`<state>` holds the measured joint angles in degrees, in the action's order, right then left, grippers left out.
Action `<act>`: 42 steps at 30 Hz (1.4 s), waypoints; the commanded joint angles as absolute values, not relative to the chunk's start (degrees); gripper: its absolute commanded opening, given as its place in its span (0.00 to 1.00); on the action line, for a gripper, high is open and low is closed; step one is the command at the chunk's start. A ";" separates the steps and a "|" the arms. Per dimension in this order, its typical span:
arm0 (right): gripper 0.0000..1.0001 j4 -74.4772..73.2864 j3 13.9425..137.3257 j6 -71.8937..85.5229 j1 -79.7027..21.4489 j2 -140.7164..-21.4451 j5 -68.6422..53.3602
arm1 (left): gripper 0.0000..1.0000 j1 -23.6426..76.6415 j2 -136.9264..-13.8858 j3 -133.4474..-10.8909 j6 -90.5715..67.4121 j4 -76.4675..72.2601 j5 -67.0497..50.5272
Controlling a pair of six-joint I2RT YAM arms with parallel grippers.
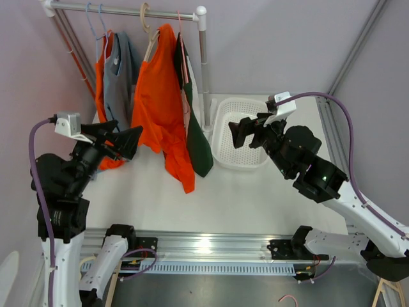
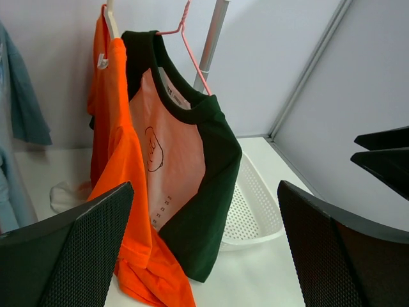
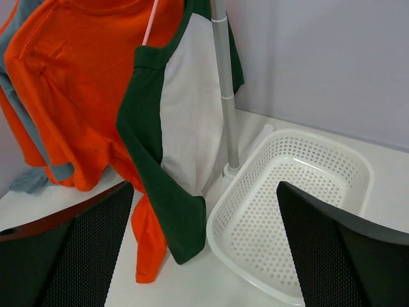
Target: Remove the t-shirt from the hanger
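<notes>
A t-shirt with dark green sleeves and a pale body [image 1: 199, 137] hangs on a pink wire hanger [image 1: 181, 32] at the right end of the rail. It also shows in the left wrist view [image 2: 192, 160] and the right wrist view [image 3: 185, 128]. An orange t-shirt [image 1: 156, 109] hangs beside it on a wooden hanger, its hem on the table. My left gripper [image 1: 124, 137] is open and empty, left of the orange shirt and apart from it [image 2: 204, 204]. My right gripper [image 1: 238, 133] is open and empty, high in front of the basket, right of the green shirt [image 3: 204, 192].
A white perforated basket [image 1: 239, 165] sits on the table right of the rack's post [image 1: 203, 57]. A grey-blue shirt [image 1: 118, 77] and another orange garment hang on blue hangers at the rail's left end. Grey walls close off the back and sides.
</notes>
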<state>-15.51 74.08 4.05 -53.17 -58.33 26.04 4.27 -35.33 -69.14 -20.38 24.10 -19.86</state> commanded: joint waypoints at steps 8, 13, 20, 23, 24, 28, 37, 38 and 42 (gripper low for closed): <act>0.99 -20.46 88.53 6.59 -46.50 -68.35 19.54 | 1.00 7.29 -45.00 -79.98 -16.43 29.44 -12.75; 0.99 -25.21 107.02 4.48 -43.34 -84.26 15.05 | 1.00 7.29 -43.51 -77.17 -17.75 28.21 -10.90; 1.00 -30.42 134.11 6.41 -38.94 -105.36 5.54 | 0.99 7.29 -42.46 -76.03 -16.79 28.48 -8.62; 1.00 -25.94 136.40 6.77 -38.58 -109.68 5.01 | 1.00 7.29 -41.57 -74.80 -16.70 27.86 -7.74; 0.99 -25.06 136.93 7.03 -38.50 -110.56 4.66 | 0.99 7.29 -41.22 -74.27 -16.70 27.34 -7.73; 1.00 -25.57 140.19 7.12 -38.50 -113.65 4.74 | 0.99 7.64 -42.70 -74.00 -15.12 25.14 -13.60; 1.00 -18.54 114.71 7.56 -37.53 -97.57 14.23 | 0.99 25.39 -61.06 -95.08 -10.29 30.50 2.72; 0.99 -18.98 113.22 7.91 -37.44 -94.95 15.28 | 1.00 26.27 -65.78 -97.10 -9.94 31.63 3.77; 1.00 -15.84 100.40 8.35 -37.18 -84.95 20.11 | 0.99 28.82 -75.13 -108.16 -9.58 32.08 5.80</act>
<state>-20.73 105.19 7.49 -37.60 -94.15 14.61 27.20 -70.52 -101.82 -11.18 30.22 2.39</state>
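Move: Ahead of the left hand and to its right hangs the green-sleeved t-shirt on its pink hanger, its middle about 27 cm out, 12 cm right and 15 cm lower. The orange shirt is some 25 cm ahead of that hand and 5 cm right, also lower. From the right hand the t-shirt lies roughly 22 cm ahead and 15 cm left; the rack post stands about 25 cm ahead and 10 cm left, the white basket about 28 cm ahead, 2 cm right, far below. Swinging ahead and left with a short rise, the right hand reaches out about 20 cm, sinks, then draws back a few centimetres and about 7 cm to the right. The left hand eases ahead, nearly pauses, then late on darts forward, right and up towards the t-shirt's near shoulder, about 11 cm farther out in all. Both grippers stay wide open. ##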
